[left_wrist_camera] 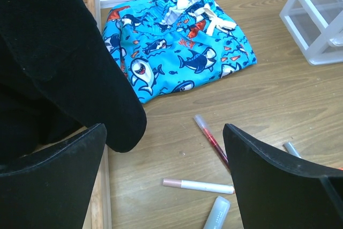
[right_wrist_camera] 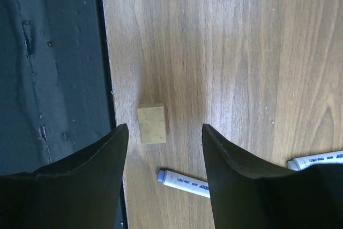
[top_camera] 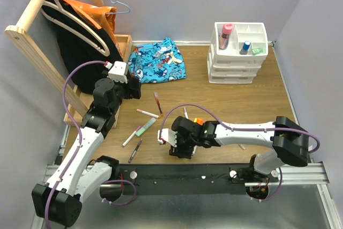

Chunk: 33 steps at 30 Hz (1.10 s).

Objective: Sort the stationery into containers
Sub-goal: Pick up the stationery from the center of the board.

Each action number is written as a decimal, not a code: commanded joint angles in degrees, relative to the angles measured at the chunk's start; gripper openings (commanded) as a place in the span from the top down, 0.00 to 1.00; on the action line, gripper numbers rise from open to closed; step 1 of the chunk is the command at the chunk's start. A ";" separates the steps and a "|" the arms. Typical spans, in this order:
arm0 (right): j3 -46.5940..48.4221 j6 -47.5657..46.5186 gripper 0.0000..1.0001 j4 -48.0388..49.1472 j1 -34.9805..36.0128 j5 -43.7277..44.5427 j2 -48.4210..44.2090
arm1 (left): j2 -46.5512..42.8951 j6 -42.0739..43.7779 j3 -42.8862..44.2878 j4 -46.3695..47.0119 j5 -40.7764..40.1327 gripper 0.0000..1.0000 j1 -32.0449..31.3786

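Note:
Loose stationery lies on the wooden table: a red pen, a pink-capped white pen, a green highlighter, and a dark pen. My right gripper hangs open near the table's front edge. A tan eraser lies just beyond its fingertips, and a white marker lies below the gap between its fingers. My left gripper stands wide open and holds nothing, above and short of the pens. The white organiser at the back right holds a pink glitter tube and a small jar.
A blue shark-patterned cloth lies at the back centre. A wooden rack with a black garment and hangers fills the left side. The dark rail runs along the table's front edge next to the eraser.

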 commanded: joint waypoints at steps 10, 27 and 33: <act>-3.06 -1.11 0.37 3.90 1.02 0.39 2.44 | 0.27 -2.33 -1.65 0.53 -0.57 0.01 1.11; -3.42 -2.34 0.86 6.89 1.45 -1.37 4.74 | -0.08 -3.64 -2.62 -0.18 0.66 0.01 2.78; 1.23 -1.47 0.99 1.45 -2.56 4.69 0.34 | 2.73 -1.72 1.68 -3.51 4.85 0.01 2.69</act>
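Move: Just under the right hand's open fingers lies the small tan block, about 4 cm down. Measured from this hand, the blue-tipped marker's middle is some 5 cm ahead and 7 cm to the right, the orange-and-black highlighter about 11 cm ahead and 7 cm to the right, and the dark pen about 19 cm to the left and 2 cm ahead. From the left hand the block is roughly 22 cm back, 20 cm to the right and 24 cm lower. Sinking about 3.5 cm almost straight down over the tan block with its slant kept, the right hand brings its part-open fingers around the block, shuts them on its near and far sides late in the descent, then eases up by half a centimetre. The empty left hand, fingers wide open, sinks some 2 cm and drifts a little left. ##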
